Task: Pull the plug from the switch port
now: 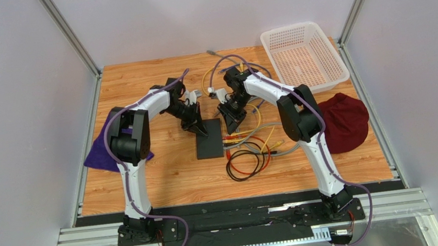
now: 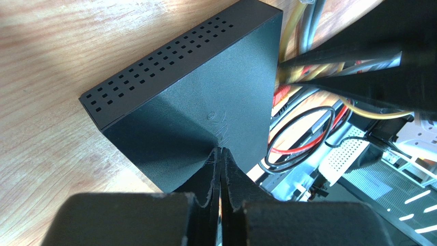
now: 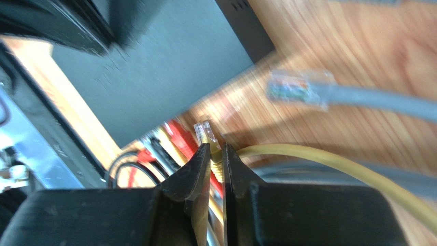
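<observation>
The switch (image 1: pixel 209 139) is a flat black box lying mid-table; its vented side shows in the left wrist view (image 2: pixel 169 61). My left gripper (image 2: pixel 221 149) is shut, empty, its tips resting on the switch's top face, near its far end (image 1: pixel 194 126). My right gripper (image 3: pixel 215 149) is shut on the plug (image 3: pixel 205 132), a clear connector on a yellow cable (image 3: pixel 318 156). The plug's clear tip shows whole over the wood, just off the switch's (image 3: pixel 154 66) cabled edge. In the top view the right gripper (image 1: pixel 229 121) hangs beside the switch's far right corner.
Red, yellow, black and grey cables (image 1: pixel 248 157) lie looped right of the switch. A grey cable's loose plug (image 3: pixel 297 88) lies on the wood. A white basket (image 1: pixel 305 57) stands back right, a dark red cloth (image 1: pixel 345 120) right, a purple cloth (image 1: pixel 100 156) left.
</observation>
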Tool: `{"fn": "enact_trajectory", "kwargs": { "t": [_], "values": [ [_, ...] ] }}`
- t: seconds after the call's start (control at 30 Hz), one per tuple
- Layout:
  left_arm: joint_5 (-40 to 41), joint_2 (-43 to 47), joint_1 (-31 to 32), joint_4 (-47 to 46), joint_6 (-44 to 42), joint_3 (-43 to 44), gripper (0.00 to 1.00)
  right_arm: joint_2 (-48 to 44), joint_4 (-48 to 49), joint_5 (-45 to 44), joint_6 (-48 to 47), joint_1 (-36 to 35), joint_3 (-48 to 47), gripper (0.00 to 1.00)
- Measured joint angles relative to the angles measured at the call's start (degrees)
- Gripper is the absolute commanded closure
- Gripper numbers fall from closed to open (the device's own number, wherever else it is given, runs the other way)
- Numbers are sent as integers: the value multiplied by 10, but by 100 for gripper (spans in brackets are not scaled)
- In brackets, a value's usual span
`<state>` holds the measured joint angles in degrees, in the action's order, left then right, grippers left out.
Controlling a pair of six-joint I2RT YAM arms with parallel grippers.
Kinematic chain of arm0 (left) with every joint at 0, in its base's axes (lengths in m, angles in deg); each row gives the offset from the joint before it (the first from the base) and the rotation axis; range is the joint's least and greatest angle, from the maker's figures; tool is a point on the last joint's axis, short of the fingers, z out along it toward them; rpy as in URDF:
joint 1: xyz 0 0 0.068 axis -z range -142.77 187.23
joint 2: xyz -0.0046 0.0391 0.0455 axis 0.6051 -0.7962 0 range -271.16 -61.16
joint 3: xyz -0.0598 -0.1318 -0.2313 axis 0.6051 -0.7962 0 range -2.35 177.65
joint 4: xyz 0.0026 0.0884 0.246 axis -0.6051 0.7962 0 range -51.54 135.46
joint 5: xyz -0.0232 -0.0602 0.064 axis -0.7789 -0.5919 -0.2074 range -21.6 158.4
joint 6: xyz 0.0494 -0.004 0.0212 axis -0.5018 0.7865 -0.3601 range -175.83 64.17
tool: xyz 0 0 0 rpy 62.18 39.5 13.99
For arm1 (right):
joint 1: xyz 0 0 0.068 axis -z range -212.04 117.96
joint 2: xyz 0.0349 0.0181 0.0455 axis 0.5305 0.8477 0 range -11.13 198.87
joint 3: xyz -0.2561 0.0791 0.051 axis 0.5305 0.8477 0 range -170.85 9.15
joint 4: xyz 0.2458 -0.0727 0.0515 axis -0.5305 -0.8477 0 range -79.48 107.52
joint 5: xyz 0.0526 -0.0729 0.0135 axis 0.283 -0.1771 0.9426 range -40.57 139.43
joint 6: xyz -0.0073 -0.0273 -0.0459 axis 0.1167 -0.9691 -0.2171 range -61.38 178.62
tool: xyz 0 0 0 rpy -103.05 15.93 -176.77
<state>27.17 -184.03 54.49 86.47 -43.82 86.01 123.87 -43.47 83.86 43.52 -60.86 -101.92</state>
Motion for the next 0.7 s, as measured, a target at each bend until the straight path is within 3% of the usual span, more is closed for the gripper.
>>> {"fn": "enact_trajectory", "kwargs": {
  "t": [0.17,0.2,0.27,0.33,0.47,0.5,0.6,0.7],
  "values": [
    [4,0,1,4,-3,3,100,-24,-10,-42,-33,2,16,100],
    [5,0,2,5,-4,4,100,-33,-10,-49,-41,3,25,96],
    [7,0,3,7,-7,6,100,-50,-11,-53,-51,6,37,70],
    [9,0,3,9,-10,9,100,-64,-7,-42,-50,14,45,65],
    [13,0,3,14,-18,13,100,-110,3,-18,-48,34,57,42],
    [15,0,3,15,-21,14,100,-131,10,-12,-49,42,66,41],
    [18,0,5,18,-28,16,66,-209,18,-10,-50,68,90,38],
    [11,3,5,23,-30,21,52,-294,-3,-18,-65,95,99,40]
  ]
}}
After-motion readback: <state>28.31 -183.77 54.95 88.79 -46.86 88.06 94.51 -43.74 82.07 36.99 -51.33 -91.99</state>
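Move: My right fingertips already hold the yellow plug, just clear of its port, its middle practically at the hand point, perhaps 1 cm left. The switch's middle is some 7 cm left and 1 cm back; the next red plug sits about 2 cm back and 1 cm left, the loose gray plug about 6 cm ahead and 2 cm left. My left fingertips rest shut on the switch; from there the yellow plug is about 7 cm right, level fore and aft, 2 cm lower. I carry on drawing my right hand right, away from the port side, about 3 cm almost level, then open the fingers wide, let go of the yellow plug and rise quickly some 15 cm, still drifting right as the fingertips swing forward about 20 degrees. My left hand stays at the top of the switch, then eases up half a centimetre and begins opening. ##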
